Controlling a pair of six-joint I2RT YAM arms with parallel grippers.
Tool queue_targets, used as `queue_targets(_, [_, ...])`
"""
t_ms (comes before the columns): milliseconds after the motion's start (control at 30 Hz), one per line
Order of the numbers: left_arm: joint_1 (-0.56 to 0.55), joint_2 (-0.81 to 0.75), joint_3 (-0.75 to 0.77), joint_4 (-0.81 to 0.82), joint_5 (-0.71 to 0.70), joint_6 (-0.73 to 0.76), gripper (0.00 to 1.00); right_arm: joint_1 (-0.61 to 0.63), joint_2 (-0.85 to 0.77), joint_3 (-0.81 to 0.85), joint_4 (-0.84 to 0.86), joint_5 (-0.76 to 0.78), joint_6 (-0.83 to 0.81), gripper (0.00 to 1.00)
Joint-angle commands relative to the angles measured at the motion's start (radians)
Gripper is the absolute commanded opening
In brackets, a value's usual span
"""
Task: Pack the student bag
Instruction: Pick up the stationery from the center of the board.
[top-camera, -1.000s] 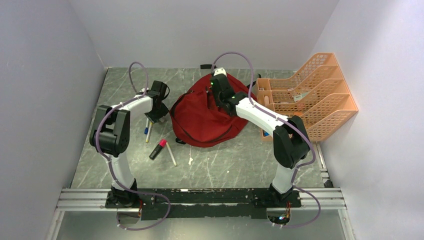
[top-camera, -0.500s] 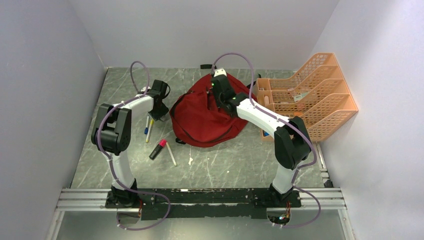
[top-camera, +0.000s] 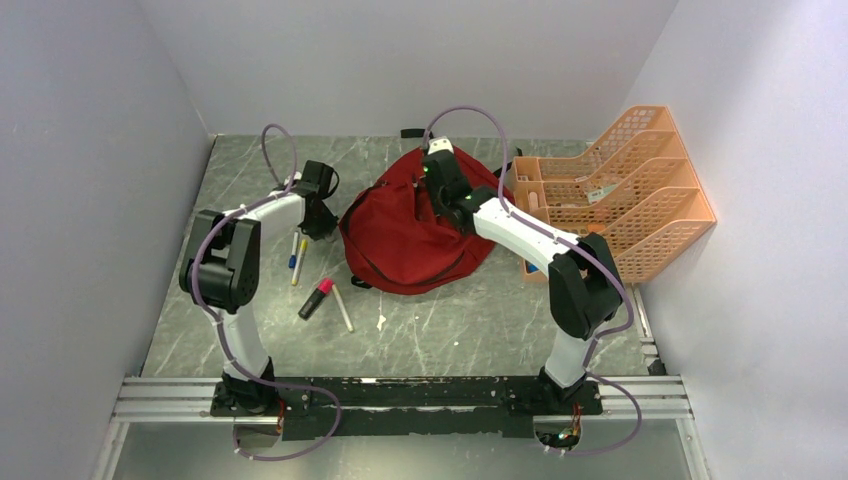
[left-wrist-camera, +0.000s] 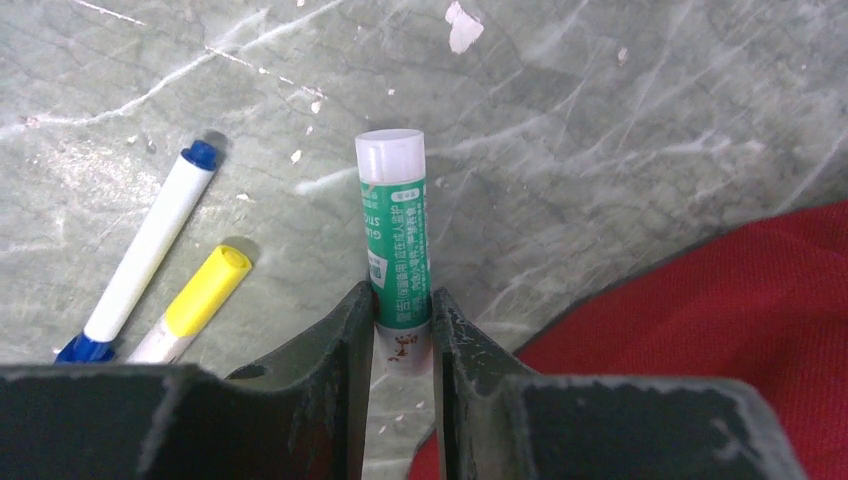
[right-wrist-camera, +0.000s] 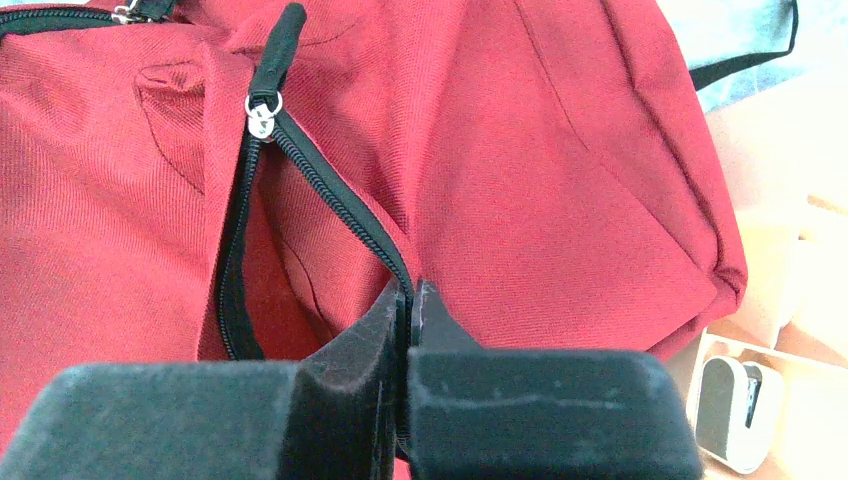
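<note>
The student bag (top-camera: 400, 245), dark red with black zips, lies at the table's middle back. My right gripper (top-camera: 434, 192) rests on top of it and is shut on the black zipper edge (right-wrist-camera: 340, 205) of the bag's open mouth; its jaws (right-wrist-camera: 410, 295) pinch the zipper tape, and a silver-ringed black pull (right-wrist-camera: 268, 90) lies further along. Left of the bag, my left gripper (left-wrist-camera: 402, 312) has both fingers pressed against the white base of a green glue stick (left-wrist-camera: 394, 225) lying on the table. In the top view that gripper (top-camera: 318, 224) points down beside the bag's left edge.
A white marker with blue caps (left-wrist-camera: 150, 250) and a yellow-capped pen (left-wrist-camera: 203, 292) lie just left of the glue stick. A pink-and-black marker (top-camera: 315, 298) and a white pen (top-camera: 342, 308) lie nearer the front. An orange mesh file organizer (top-camera: 620, 195) stands at the right.
The left gripper's fingers have closed in onto the glue stick. The right arm and the bag have hardly moved.
</note>
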Motion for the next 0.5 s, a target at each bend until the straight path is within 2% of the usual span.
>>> queue_targets(0, [0.006,-0.105,-0.005,-0.044,-0.012,0.039,0.07,0.000,-0.043,-0.014,0.017,0.024,-0.001,0.00])
queue_targets(100, [0.006,-0.247,-0.042,-0.047,-0.052,0.054,0.05,0.000,-0.049,-0.017,0.020,0.039,0.016,0.00])
queue_targets(233, [0.005,-0.394,-0.035,-0.043,-0.044,0.158,0.05,0.002,-0.073,-0.036,0.058,0.044,0.042,0.00])
queue_targets(333, [0.002,-0.461,-0.021,0.007,0.087,0.241,0.05,0.001,-0.083,-0.042,0.079,0.058,0.052,0.00])
queue_targets(467, [-0.028,-0.511,-0.085,0.216,0.329,0.244,0.05,0.001,-0.092,-0.046,0.106,0.090,0.049,0.00])
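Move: The left fingers already grip the glue stick at the table; the bag's opening, where it should go, lies about 22 cm to the right, 5 cm farther out and some 8 cm higher. The blue marker lies 8 cm left and 4 cm back, the yellow marker 7 cm left and 7 cm back, the bag's left corner 4 cm right and 2 cm ahead. From the right hand, the opening is roughly 3 cm left and 4 cm below. The left hand keeps its pinch on one end of the glue stick and lifts it almost straight up off the table, quickly, by some 18 cm, while the wrist tips the fingers up and forward by about 25 degrees and turns slightly clockwise. The right hand stays closed on the zip edge of the red bag, easing it up only a little towards the end. ##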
